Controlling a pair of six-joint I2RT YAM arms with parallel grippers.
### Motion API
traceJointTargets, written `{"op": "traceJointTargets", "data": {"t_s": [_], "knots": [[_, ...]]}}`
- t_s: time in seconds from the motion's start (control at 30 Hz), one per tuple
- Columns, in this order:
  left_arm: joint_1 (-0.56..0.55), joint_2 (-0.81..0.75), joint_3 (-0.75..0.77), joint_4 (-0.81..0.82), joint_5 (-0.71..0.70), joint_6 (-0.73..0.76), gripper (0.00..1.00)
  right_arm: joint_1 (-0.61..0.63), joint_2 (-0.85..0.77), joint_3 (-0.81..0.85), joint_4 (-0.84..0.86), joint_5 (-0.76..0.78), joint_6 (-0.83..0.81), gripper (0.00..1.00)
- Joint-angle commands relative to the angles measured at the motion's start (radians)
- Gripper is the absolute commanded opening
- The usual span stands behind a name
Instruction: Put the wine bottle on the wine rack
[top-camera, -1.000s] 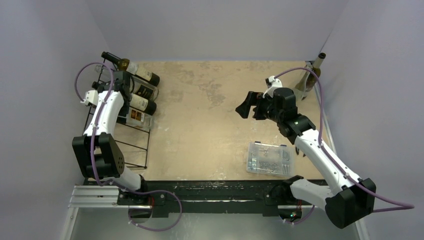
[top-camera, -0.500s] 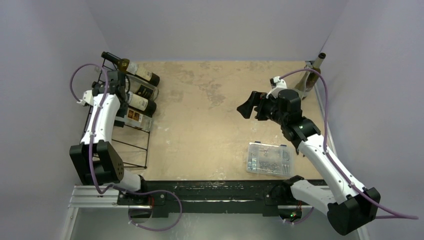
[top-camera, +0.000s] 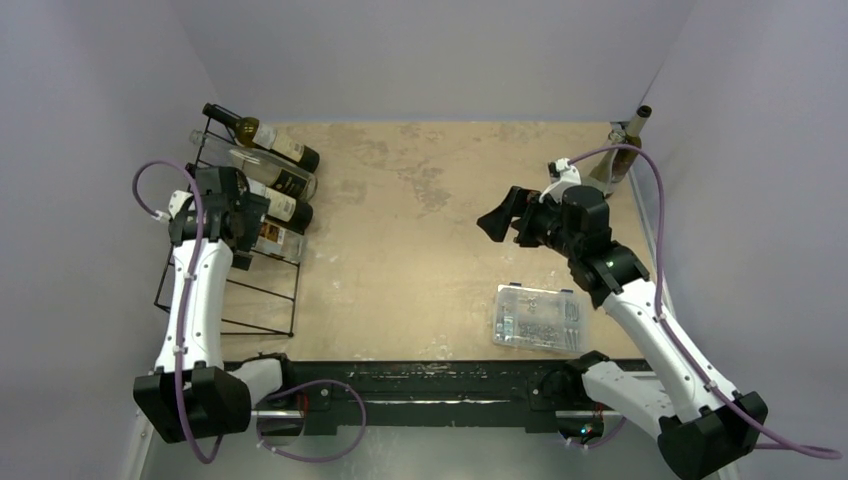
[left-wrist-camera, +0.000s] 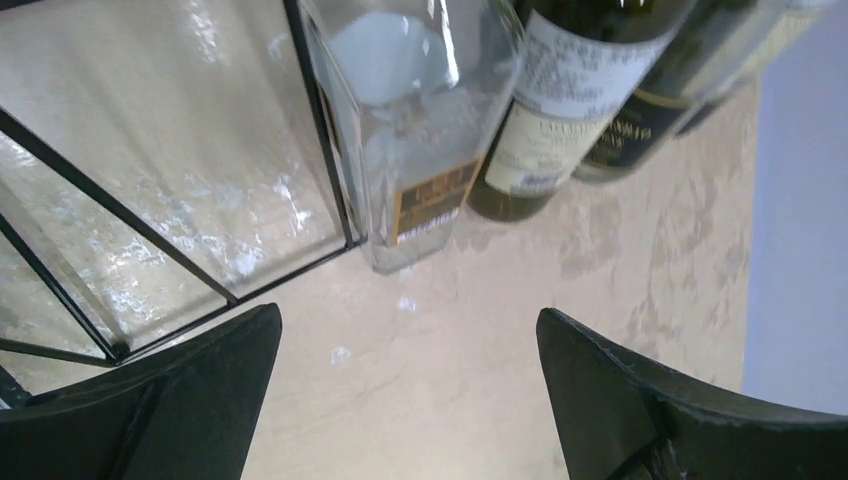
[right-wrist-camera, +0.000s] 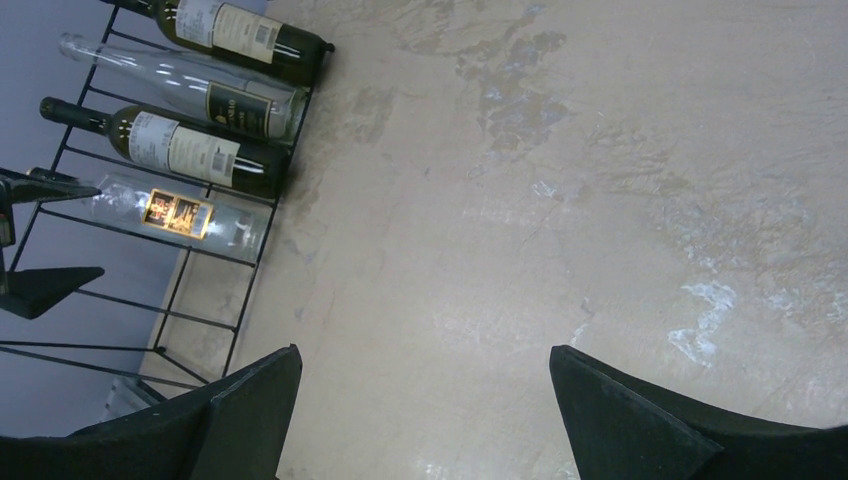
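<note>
The black wire wine rack (top-camera: 265, 291) stands at the table's left and several bottles lie on it. The nearest one is a clear bottle (top-camera: 272, 236) with an orange label, resting across the wires (left-wrist-camera: 322, 130) beside a dark wine bottle (left-wrist-camera: 560, 90). My left gripper (top-camera: 243, 220) hovers open over the rack just short of the clear bottle (left-wrist-camera: 410, 130). Nothing sits between its fingers (left-wrist-camera: 410, 330). My right gripper (top-camera: 500, 213) is open and empty above mid-table (right-wrist-camera: 425, 352), facing the rack (right-wrist-camera: 243, 318).
A greenish bottle (top-camera: 628, 148) stands upright in the far right corner by the wall. A clear plastic box (top-camera: 540, 317) of small parts lies near the right arm's base. Purple walls close in both sides.
My left gripper has opened and risen a little, still over the rack; the clear bottle stays on the rack. The right arm has shifted only slightly.
</note>
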Motion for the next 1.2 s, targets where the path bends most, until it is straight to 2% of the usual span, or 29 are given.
{"op": "traceJointTargets", "data": {"t_s": [0.0, 0.1, 0.2, 0.27, 0.33, 0.47, 0.6, 0.83, 1.03, 1.17], "knots": [[0.006, -0.066, -0.054, 0.151, 0.269, 0.190, 1.00, -0.002, -0.030, -0.002, -0.031, -0.019, 0.042, 0.99], [0.003, -0.072, -0.036, 0.178, 0.362, 0.297, 1.00, -0.002, -0.054, -0.002, -0.050, -0.010, 0.053, 0.99], [-0.018, -0.086, -0.027, 0.223, 0.397, 0.405, 1.00, -0.001, -0.087, -0.019, -0.045, 0.008, 0.086, 0.99], [-0.053, -0.108, -0.043, 0.297, 0.457, 0.510, 1.00, -0.002, -0.101, -0.024, -0.057, 0.021, 0.125, 0.99], [-0.082, -0.149, -0.102, 0.427, 0.589, 0.616, 1.00, -0.002, -0.098, -0.001, -0.084, 0.043, 0.104, 0.99], [-0.134, -0.209, -0.220, 0.580, 0.757, 0.704, 1.00, -0.002, -0.047, 0.100, -0.235, 0.182, 0.018, 0.99], [-0.186, -0.196, -0.203, 0.567, 0.868, 0.754, 1.00, -0.001, 0.005, 0.174, -0.305, 0.332, -0.041, 0.99], [-0.225, -0.214, -0.158, 0.496, 0.901, 0.823, 1.00, -0.035, 0.165, 0.376, -0.360, 0.558, -0.112, 0.99], [-0.224, -0.241, -0.154, 0.487, 0.887, 0.835, 1.00, -0.230, 0.306, 0.576, -0.368, 0.575, -0.114, 0.99], [-0.225, -0.242, -0.151, 0.486, 0.892, 0.836, 1.00, -0.338, 0.348, 0.638, -0.326, 0.600, -0.101, 0.99]]}}
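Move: The clear glass bottle stands at the far right, about 17 cm ahead of the right hand and 21 cm to its right, its middle some 9 cm lower; the green bottle is about 6 cm beyond it and 5 cm farther right. The shears lie level with the right hand, 27 cm right. From the left hand the clear bottle is roughly 17 cm ahead and 76 cm right; the square bottle on the rack is 4 cm ahead, 9 cm below. After easing back a couple of centimetres, the right hand sweeps about 17 cm right and a good 10 cm forward towards the standing clear glass bottle, rising and swinging clockwise with open, empty fingers. Meanwhile the left hand, also open, leaves the rack about 19 cm to the right and rises over the table, its wrist swinging some 80 degrees clockwise and tipping up, then nearly halts. ##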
